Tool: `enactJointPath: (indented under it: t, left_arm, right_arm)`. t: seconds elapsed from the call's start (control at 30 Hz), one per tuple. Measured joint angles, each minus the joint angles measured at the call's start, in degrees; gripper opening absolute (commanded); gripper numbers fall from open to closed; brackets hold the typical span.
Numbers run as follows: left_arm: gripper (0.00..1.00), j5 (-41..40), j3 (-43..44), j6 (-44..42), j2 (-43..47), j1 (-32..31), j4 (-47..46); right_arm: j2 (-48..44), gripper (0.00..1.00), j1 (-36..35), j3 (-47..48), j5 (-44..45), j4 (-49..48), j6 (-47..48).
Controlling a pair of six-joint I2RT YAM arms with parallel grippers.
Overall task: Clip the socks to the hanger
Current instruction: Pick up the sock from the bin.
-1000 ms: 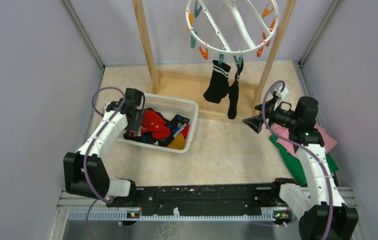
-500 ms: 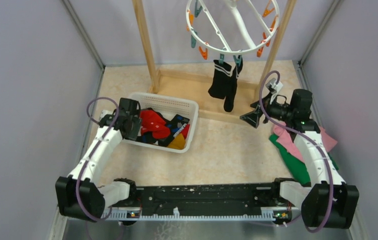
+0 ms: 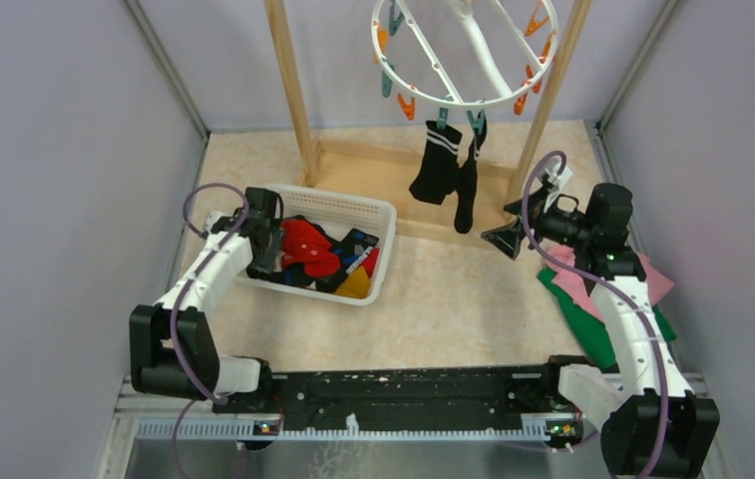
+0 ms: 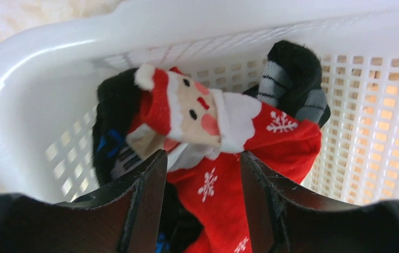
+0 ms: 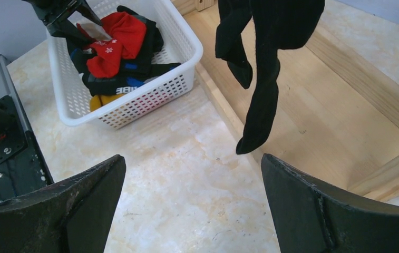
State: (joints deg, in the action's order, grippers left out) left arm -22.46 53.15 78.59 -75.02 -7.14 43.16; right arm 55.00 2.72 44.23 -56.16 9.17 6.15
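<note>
The white round hanger (image 3: pixel 463 103) hangs from the wooden rack, with two black socks (image 3: pixel 438 165) clipped to its front pegs. More socks lie in the white basket (image 3: pixel 378 215): a red Santa sock (image 4: pixel 223 184), a black-and-grey striped one (image 4: pixel 292 79) and a black one with blue marks (image 4: pixel 110 142). My left gripper (image 4: pixel 202 154) is open inside the basket, jaws either side of the red sock. My right gripper (image 5: pixel 193 158) is wide open over the table, just to the right of the hanging black socks (image 5: pixel 263 105).
The rack's wooden uprights (image 3: pixel 293 90) and base (image 3: pixel 373 170) stand behind the basket. Flat pink (image 3: pixel 592 284) and green (image 3: pixel 587 329) cloths lie under the right arm. A yellow sock (image 5: pixel 102 99) sits at the basket's near side. Grey walls close in on both sides.
The left gripper stayed over the red sock, moving only a little. The hanging black socks swung slightly. The right gripper shifted a little.
</note>
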Motion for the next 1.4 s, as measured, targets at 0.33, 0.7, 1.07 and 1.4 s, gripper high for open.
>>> enactJointPath:
  t: [0.33, 0.7, 1.07, 1.4]
  left_arm:
    - [0.00, -1.2, 0.3, -5.0, -3.2, 1.9, -8.2]
    - [0.00, 1.4, -2.8, -10.1, 8.7, 2.1, -13.7]
    - [0.00, 26.9, -7.5, -34.5, 21.9, 2.2, -27.7]
    - [0.00, 51.3, -7.7, -74.5, 22.1, 2.2, -32.0]
  right_arm:
    - [-0.6, 0.99, 0.0, -1.1, 0.2, 0.7, 0.2]
    - [-1.0, 0.99, 0.0, -1.2, 0.5, 1.6, 0.8]
    - [-3.4, 0.99, 0.0, -1.1, -3.2, 4.5, 4.9]
    - [-4.8, 0.99, 0.0, -1.0, -8.3, 5.2, 7.4]
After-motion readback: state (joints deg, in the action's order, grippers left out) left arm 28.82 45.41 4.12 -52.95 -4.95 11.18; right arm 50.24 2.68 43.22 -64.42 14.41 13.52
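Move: The Santa-face sock lies about 4 cm ahead of the left hand, 1 cm to its left and just below it. The black sock with grey bands lies some 8 cm straight ahead of this hand, the black-and-blue sock about 3 cm back and 6 cm left, the red snowflake sock 2 cm ahead and 9 cm right, all 4–5 cm below. From the right hand, the Santa-face sock is roughly 47 cm left, 5 cm ahead and 15 cm lower. The left fingers shut on the Santa-face sock and pinch it beside the white cuff after easing some 3.5 cm forward. The hand then lifts about 14 cm, swinging right and slightly back over the bin while the wrist turns clockwise and tips up until the fingers point forward-right, shallowly down. The open right hand drifts 3–4 cm back. ##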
